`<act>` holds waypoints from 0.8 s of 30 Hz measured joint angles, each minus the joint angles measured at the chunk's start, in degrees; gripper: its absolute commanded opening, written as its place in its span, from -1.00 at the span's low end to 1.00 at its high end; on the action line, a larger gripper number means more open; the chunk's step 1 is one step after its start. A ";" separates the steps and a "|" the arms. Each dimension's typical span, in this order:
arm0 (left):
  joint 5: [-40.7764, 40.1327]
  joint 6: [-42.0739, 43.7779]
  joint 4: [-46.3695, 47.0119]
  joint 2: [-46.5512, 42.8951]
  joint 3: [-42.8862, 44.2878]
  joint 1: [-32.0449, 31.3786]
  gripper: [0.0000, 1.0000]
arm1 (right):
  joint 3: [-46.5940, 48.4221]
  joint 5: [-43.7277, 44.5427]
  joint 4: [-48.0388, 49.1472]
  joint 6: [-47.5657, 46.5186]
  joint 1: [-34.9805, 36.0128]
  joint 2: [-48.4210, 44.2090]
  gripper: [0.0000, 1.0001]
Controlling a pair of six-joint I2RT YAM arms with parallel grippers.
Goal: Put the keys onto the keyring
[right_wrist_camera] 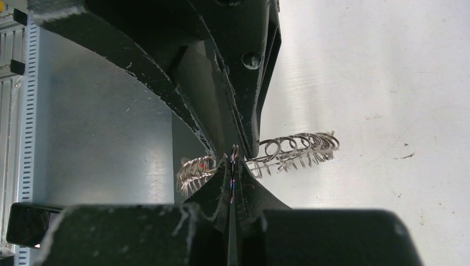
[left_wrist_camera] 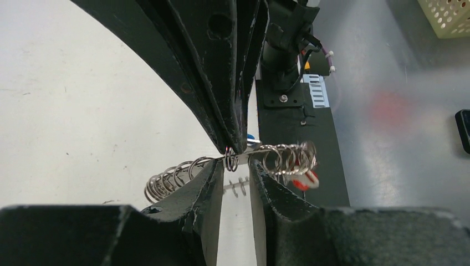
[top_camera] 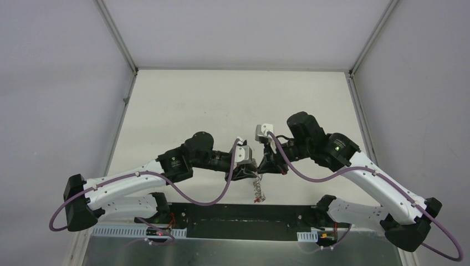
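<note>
Both grippers meet above the table's near middle. My right gripper (right_wrist_camera: 233, 167) is shut on a small silver keyring (right_wrist_camera: 234, 154), seen edge-on between its pads. In the left wrist view the same keyring (left_wrist_camera: 231, 161) hangs from the right gripper's tips (left_wrist_camera: 235, 145). My left gripper (left_wrist_camera: 236, 167) stands with a narrow gap, one finger on each side of the ring. A string of silver rings (left_wrist_camera: 172, 178) runs across both fingertips and carries a red tag (left_wrist_camera: 306, 180). A sliver of blue (left_wrist_camera: 251, 136) shows behind the right fingertips. The keys themselves are hidden.
From above, the string of rings (top_camera: 258, 191) dangles below the joined grippers (top_camera: 256, 168) towards the black base plate (top_camera: 238, 221). A perforated basket corner (left_wrist_camera: 449, 16) sits off the table. The white table (top_camera: 233, 105) stretches away behind the arms.
</note>
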 measured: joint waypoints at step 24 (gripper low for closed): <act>-0.33 -1.49 2.25 -1.33 -1.90 0.00 -1.00 | -6.25 2.08 9.55 1.66 0.00 -7.74 0.09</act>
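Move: Right at the left fingertips, about 1 cm to their right and a touch above, is a wire loop at the top of the hanging keyring. The right hand still pinches that loop between its own closed pads. From the loop, the blue tag hangs about 3 cm below and 1 cm back. The red tag is at the keyring's near end, roughly 5 cm back and 8 cm below the loop. Rising barely 1 cm, the part-open left fingers straddle the loop beside the right fingertips and shut on it, then hold and sink back by the same small amount. Only after that does the right hand let go, opening to a bit over half and lifting away about 1 cm while its fingers tilt up some 10 degrees. ##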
